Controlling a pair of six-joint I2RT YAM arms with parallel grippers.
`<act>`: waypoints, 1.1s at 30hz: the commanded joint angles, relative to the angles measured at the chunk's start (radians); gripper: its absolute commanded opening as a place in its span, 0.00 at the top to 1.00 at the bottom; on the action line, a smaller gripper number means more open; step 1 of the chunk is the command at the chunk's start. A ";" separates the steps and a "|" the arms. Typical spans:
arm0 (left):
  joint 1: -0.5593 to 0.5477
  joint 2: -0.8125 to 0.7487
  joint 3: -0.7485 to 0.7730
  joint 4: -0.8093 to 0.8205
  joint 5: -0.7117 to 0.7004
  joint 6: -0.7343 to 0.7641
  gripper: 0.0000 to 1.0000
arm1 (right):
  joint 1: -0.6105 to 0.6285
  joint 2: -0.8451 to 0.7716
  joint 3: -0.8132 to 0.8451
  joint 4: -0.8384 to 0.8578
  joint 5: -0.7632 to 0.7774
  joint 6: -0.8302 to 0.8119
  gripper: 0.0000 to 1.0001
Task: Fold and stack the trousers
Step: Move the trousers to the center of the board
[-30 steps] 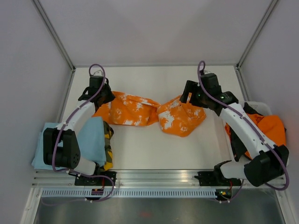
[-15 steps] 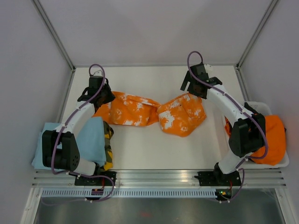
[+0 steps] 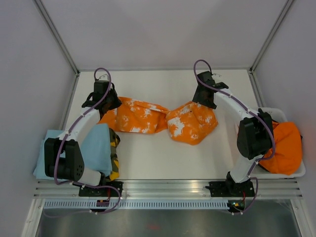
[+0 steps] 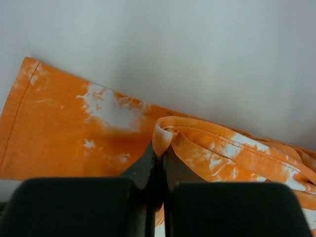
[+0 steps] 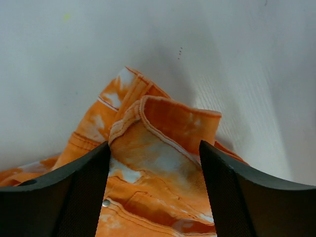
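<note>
The trousers, bright orange with white blotches, lie crumpled in a long band across the middle of the table. My left gripper is at their left end. In the left wrist view it is shut on a raised fold of hem, the rest of the trousers flat beneath. My right gripper sits at the far edge of the right-hand bunch. Seen from the right wrist, that gripper is open, a finger on each side of the upturned waistband, not pinching it.
A folded light blue cloth lies at the near left with a camouflage-patterned garment along its right side. A white bin at the right edge holds a plain orange garment. Enclosure walls stand on three sides.
The right arm lowered and turned its gripper, ending at the far edge of the trousers' right-hand bunch. The left gripper and the trousers have not moved.
</note>
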 commanded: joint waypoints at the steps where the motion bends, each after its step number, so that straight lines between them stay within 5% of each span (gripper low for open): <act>1: 0.010 -0.023 0.013 0.024 0.002 0.034 0.98 | -0.003 -0.038 -0.042 -0.008 0.050 -0.003 0.25; 4: 0.011 -0.015 0.027 0.016 0.007 0.037 0.98 | -0.003 -0.018 -0.035 0.011 0.044 -0.034 0.59; 6: 0.017 -0.019 0.035 0.011 0.004 0.040 0.98 | -0.003 0.000 -0.013 0.028 0.055 -0.061 0.64; 10: 0.036 -0.028 0.062 0.010 0.011 0.037 0.98 | -0.004 0.031 0.082 0.013 0.067 -0.146 1.00; 14: 0.100 -0.006 0.159 0.004 0.079 0.027 0.98 | -0.009 0.008 0.255 0.042 0.010 -0.241 1.00; 21: 0.261 0.132 0.600 -0.143 0.154 0.020 0.98 | -0.013 -0.041 0.603 0.116 -0.134 -0.388 1.00; 26: 0.298 0.204 0.789 -0.237 0.044 0.132 0.98 | -0.036 -0.237 0.355 0.289 -0.077 -0.486 1.00; 33: 0.346 0.207 0.818 -0.277 -0.078 0.241 0.98 | -0.274 -0.380 -0.014 0.260 -0.060 -0.283 1.00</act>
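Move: The right hand's wide-open fingers straddle the edge of the trousers' waist end, about 1 cm ahead of the hand point, level with it sideways and about 2 cm below. The trousers' narrow middle lies roughly 18 cm to that hand's left and 4 cm back. From the left hand, already pinching the other end, the waist edge is some 43 cm right and level fore and aft. Also from the left hand, the loose leg's hem lies about 7 cm left and 7 cm back, and the blue cloth stack some 20 cm left and 25 cm back. The right hand dips about a centimetre while its fingers shut on the trousers' waist edge, then lifts the edge steeply some 25 cm, first reaching forward and then drawing back, tipping its fingers up nearly 40 degrees and near the end swinging right, away from the left hand, while sinking slightly. The left hand keeps its pinch and sets off upward almost together with it, rising about 20 cm while going left and forward and tipping its fingers up roughly 20 degrees, so the two hands draw apart with the cloth between them. ##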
